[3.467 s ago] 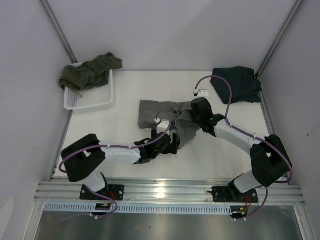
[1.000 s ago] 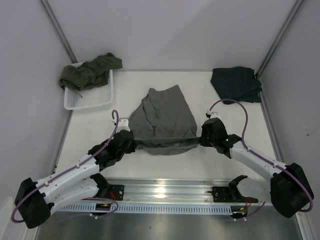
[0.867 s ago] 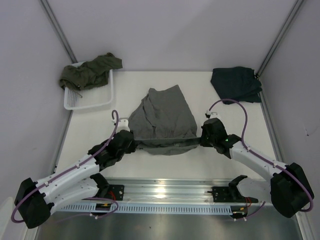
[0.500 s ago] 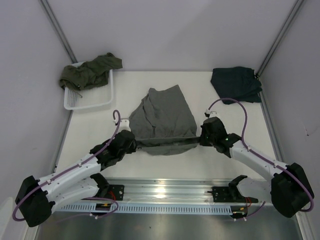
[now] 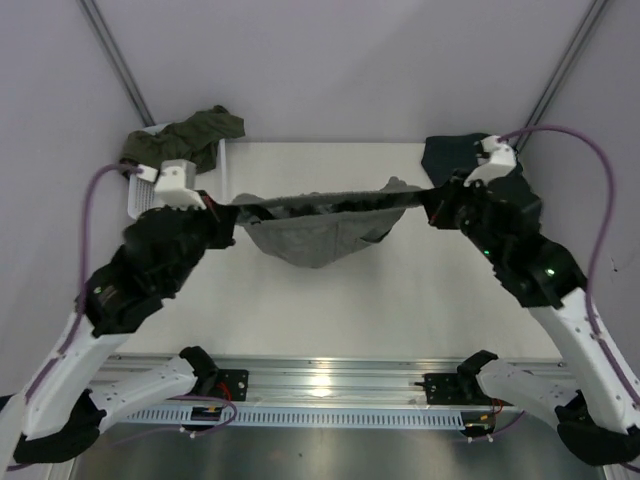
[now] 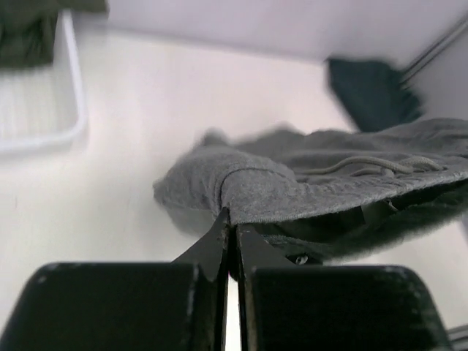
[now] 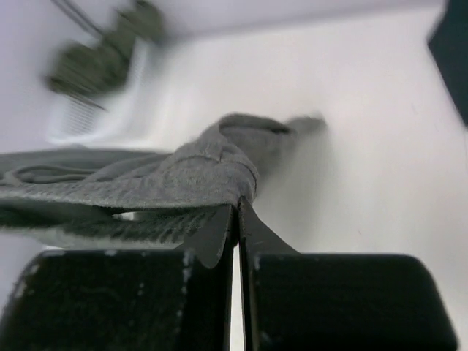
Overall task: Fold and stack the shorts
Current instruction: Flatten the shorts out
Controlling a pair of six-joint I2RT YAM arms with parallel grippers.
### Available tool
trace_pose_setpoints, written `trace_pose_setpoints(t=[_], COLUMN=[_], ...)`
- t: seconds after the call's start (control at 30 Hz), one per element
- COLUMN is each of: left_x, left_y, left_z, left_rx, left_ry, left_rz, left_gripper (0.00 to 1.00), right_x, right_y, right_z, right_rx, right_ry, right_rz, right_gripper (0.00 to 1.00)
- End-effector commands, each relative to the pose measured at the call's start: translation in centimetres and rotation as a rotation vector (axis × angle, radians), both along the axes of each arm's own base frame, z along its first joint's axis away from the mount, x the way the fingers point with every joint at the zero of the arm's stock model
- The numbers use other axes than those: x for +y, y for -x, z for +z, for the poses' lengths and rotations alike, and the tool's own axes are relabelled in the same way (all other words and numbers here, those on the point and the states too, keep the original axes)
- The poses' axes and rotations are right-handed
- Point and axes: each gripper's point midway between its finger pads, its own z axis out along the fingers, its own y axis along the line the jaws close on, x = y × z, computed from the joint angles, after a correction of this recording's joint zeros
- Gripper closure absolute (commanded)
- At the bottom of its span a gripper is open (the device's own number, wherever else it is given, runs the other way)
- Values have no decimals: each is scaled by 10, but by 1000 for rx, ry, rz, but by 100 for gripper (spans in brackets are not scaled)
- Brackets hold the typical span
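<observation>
The light grey shorts [image 5: 315,235] hang in the air over the table's middle, their waistband stretched taut between both arms. My left gripper [image 5: 228,212] is shut on the waistband's left corner [image 6: 241,194]. My right gripper [image 5: 432,203] is shut on the right corner [image 7: 238,183]. The cloth sags below the band, its drawstring [image 6: 365,164] showing in the left wrist view. Olive green shorts [image 5: 180,140] lie heaped in the basket at the back left. Dark navy shorts [image 5: 455,155] lie at the back right, partly hidden behind my right arm.
A white mesh basket [image 5: 150,205] stands at the back left corner, close behind my left wrist. Grey walls close in the table on three sides. The metal rail [image 5: 330,385] with both arm bases runs along the near edge.
Both grippers closed on the waistband's corners near the front of the table, then rose and moved back and apart, lifting the grey shorts off the table and pulling the band taut.
</observation>
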Motion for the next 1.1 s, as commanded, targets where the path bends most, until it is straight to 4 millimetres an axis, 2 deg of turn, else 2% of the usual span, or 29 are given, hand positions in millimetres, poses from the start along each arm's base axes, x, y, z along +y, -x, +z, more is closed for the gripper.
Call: trace_pose_setpoints(t=[0.0,0.03,0.07,0.1,0.2,0.23,0.3,0.33,0.4,0.43,0.47,0.53,0.57,0.6,0.63,0.67,0.73,0.77,0.8,0.83,0.87,0.9,0.93,1.03,1.07], left_x=[35,40,41,48,56,62,59,57,40,33,19,0,0,-15,-20,-24,-24,-21,-17,-16,-13,-13,-12,-17,-17], left_y=[36,45,51,66,75,78,69,64,43,34,15,-7,-15,-32,-33,-34,-31,-30,-26,-25,-23,-22,-21,-16,-15], left_z=[72,93,104,129,140,150,147,147,139,138,130,120,129,117,121,121,124,124,128,128,129,130,132,139,140], left_rx=[-166,-214,-236,-289,-309,-333,-310,-305,-274,-273,-235,-190,-192,-145,-152,-152,-172,-178,-190,-192,-194,-194,-198,-205,-207], left_ry=[3,26,37,73,56,54,22,2,-40,-54,-93,-126,-116,-132,-127,-126,-129,-129,-124,-124,-122,-117,-113,-90,-85], left_rz=[-52,-72,-91,-122,-130,-119,-100,-93,-97,-93,-90,-116,-116,-147,-165,-185,-197,-190,-185,-181,-174,-172,-174,-204,-209], left_gripper=[100,100,100,100,100,100,100,100,100,100,100,100,100,100,100,100,100,100,100,100,100,100,100,100,100], right_x=[-29,-30,-31,-35,-46,-52,-61,-58,-58,-52,-54,-47,-29,-18,-6,12,28,39,46,53,66,70,82,101,113], right_y=[43,51,59,75,95,103,101,92,76,61,51,37,19,14,10,3,3,6,12,19,26,38,50,61,71], right_z=[77,91,102,125,148,161,162,162,151,144,140,142,131,124,117,99,82,66,58,53,63,40,35,14,12], right_rx=[-165,-200,-227,-290,-354,-384,-367,-348,-298,-269,-255,-253,-206,-172,-142,-82,-55,-60,-68,-88,-159,-147,-156,-201,-225], right_ry=[-47,-67,-84,-116,-152,-166,-152,-125,-77,-45,-24,-1,22,36,42,50,42,5,-18,-48,-107,-116,-134,-98,-89], right_rz=[17,37,55,88,89,83,37,26,-14,-26,-59,-60,-20,23,68,135,197,248,292,331,407,460,541,641,696], right_gripper=[100,100,100,100,100,100,100,100,100,100,100,100,100,100,96,91,79,75,68,66,63,58,57,43,36])
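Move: The grey shorts are stretched between both closed grippers, their sagging middle about 17 cm to the right of the left hand, 12 cm below it and perhaps 5 cm ahead; from the right hand it is some 17 cm left and 12 below. The dark folded shorts lie about 36 cm ahead and 28 cm right of the right hand, the white basket 31 cm ahead and 27 cm left of the left, both nearly 30 cm lower. The grey shorts, still pinched at both ends, are swung up some 15 cm and back, then flung forward and down. The left hand keeps its grip and rebounds slightly up and back; the right opens as it comes forward, and sinks well below its start, ending empty after drifting left and turning about 30 degrees counter-clockwise. ##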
